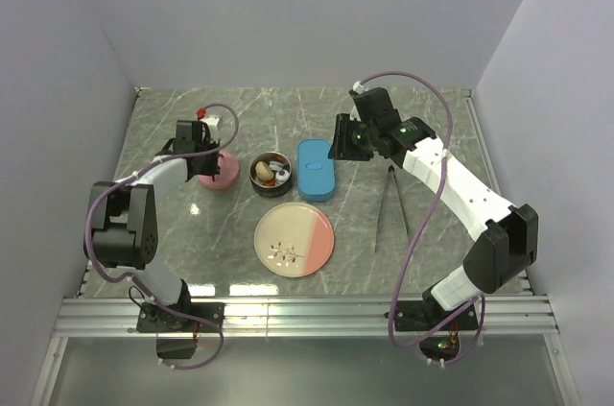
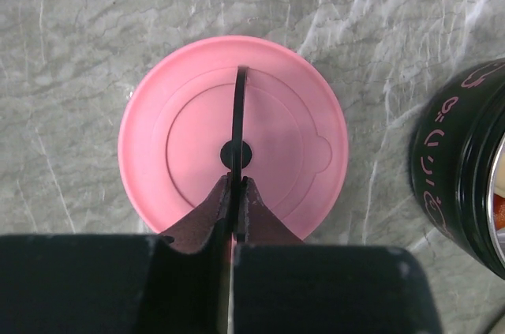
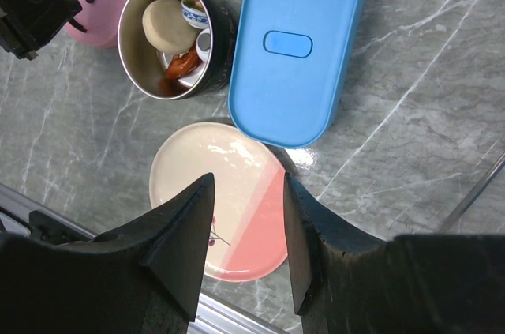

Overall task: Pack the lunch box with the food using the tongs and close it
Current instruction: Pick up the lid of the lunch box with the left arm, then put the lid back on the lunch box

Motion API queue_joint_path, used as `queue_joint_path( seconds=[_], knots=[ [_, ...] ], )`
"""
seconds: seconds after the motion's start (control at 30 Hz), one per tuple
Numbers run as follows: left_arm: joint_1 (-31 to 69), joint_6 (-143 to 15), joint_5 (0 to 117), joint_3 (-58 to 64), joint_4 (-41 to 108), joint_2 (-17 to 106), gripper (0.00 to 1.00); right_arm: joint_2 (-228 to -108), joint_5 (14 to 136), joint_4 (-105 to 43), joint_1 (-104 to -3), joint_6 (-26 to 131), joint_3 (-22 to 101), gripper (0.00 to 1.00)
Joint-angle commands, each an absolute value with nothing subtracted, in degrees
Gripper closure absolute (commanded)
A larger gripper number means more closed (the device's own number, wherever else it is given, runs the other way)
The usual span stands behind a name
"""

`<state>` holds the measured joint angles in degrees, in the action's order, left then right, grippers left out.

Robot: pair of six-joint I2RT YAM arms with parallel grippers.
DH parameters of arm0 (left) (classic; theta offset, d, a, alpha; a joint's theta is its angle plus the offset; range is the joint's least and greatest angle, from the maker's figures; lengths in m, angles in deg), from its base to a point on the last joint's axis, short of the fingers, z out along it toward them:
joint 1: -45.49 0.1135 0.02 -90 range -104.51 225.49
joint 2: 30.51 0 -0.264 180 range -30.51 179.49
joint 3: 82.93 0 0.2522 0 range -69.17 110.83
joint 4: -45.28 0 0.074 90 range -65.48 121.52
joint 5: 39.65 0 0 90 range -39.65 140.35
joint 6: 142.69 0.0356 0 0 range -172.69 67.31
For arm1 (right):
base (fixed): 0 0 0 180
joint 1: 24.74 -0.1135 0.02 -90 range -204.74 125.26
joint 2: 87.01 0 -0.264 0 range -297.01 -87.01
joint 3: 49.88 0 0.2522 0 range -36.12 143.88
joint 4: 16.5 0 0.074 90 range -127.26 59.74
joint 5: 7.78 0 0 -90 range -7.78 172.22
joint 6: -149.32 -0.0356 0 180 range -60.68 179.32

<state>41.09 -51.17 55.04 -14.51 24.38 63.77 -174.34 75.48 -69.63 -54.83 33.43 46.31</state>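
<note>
The lunch box [image 1: 271, 174] is a round black tin at mid-table with food inside: a beige bun [image 3: 167, 24], an orange-red piece and small white pieces. Its pink lid [image 2: 197, 152] lies flat on the table to the left of the tin. My left gripper [image 2: 237, 182] is over the lid, shut on its thin black strap handle [image 2: 239, 113]. The silver tongs [image 1: 390, 204] lie on the table at the right, untouched. My right gripper [image 3: 248, 184] hovers open and holds nothing, high above the table just right of the blue box.
A closed blue oval box [image 1: 316, 169] lies right of the tin. A cream and pink plate [image 1: 295, 238] sits in front of both. Grey walls surround the marble table, and a metal rail runs along the near edge.
</note>
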Motion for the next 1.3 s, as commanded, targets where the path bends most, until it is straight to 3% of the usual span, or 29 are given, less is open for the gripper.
queue_joint_path(
  seconds=[0.0, 0.33, 0.5, 0.83, 1.27],
  knots=[
    [41.3, -55.0, 52.3, -10.4, 19.2, 62.4, 1.0, -172.5, 75.3, -67.7, -54.4, 34.0, 46.1, 0.53],
    [40.4, -66.7, 55.1, 1.0, 7.8, 54.9, 1.0, -172.4, 75.6, -66.8, -54.4, 33.8, 46.3, 0.53],
    [34.0, -72.3, 55.6, 4.0, 6.1, 52.9, 1.0, -172.6, 75.9, -66.9, -54.4, 33.8, 47.0, 0.53],
    [26.0, -77.6, 57.6, -2.9, 11.2, 50.6, 1.0, -169.3, 77.3, -66.4, -54.4, 33.2, 43.6, 0.53],
    [19.5, -81.0, 50.4, -9.7, 16.4, 49.3, 1.0, -166.0, 77.1, -65.9, -54.3, 33.3, 39.6, 0.53]
  ],
)
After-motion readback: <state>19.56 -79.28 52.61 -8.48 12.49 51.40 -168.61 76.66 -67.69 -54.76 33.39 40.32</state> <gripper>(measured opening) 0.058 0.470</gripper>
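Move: Already pinching the upright handle of the pink lid, which lies on the table beneath it, the left hand has the open lunch box about 15 cm to its right and 3 cm back, at much the same height. The closed blue box stands some 29 cm to the hand's right and 2 cm back; the plate lies about 23 cm right and 21 cm back. From the raised right hand the lunch box is roughly 18 cm left, 2 cm ahead and 15 cm below. Lifting the lid straight up off the table, the left hand climbs about 15 cm, then swings right, some 15 cm in all, and slightly back to bring it over the lunch box, sinking about 5 cm towards the rim late on. The shut fingers keep their pinch on the handle while the wrist rolls some 20 degrees, left side down. ##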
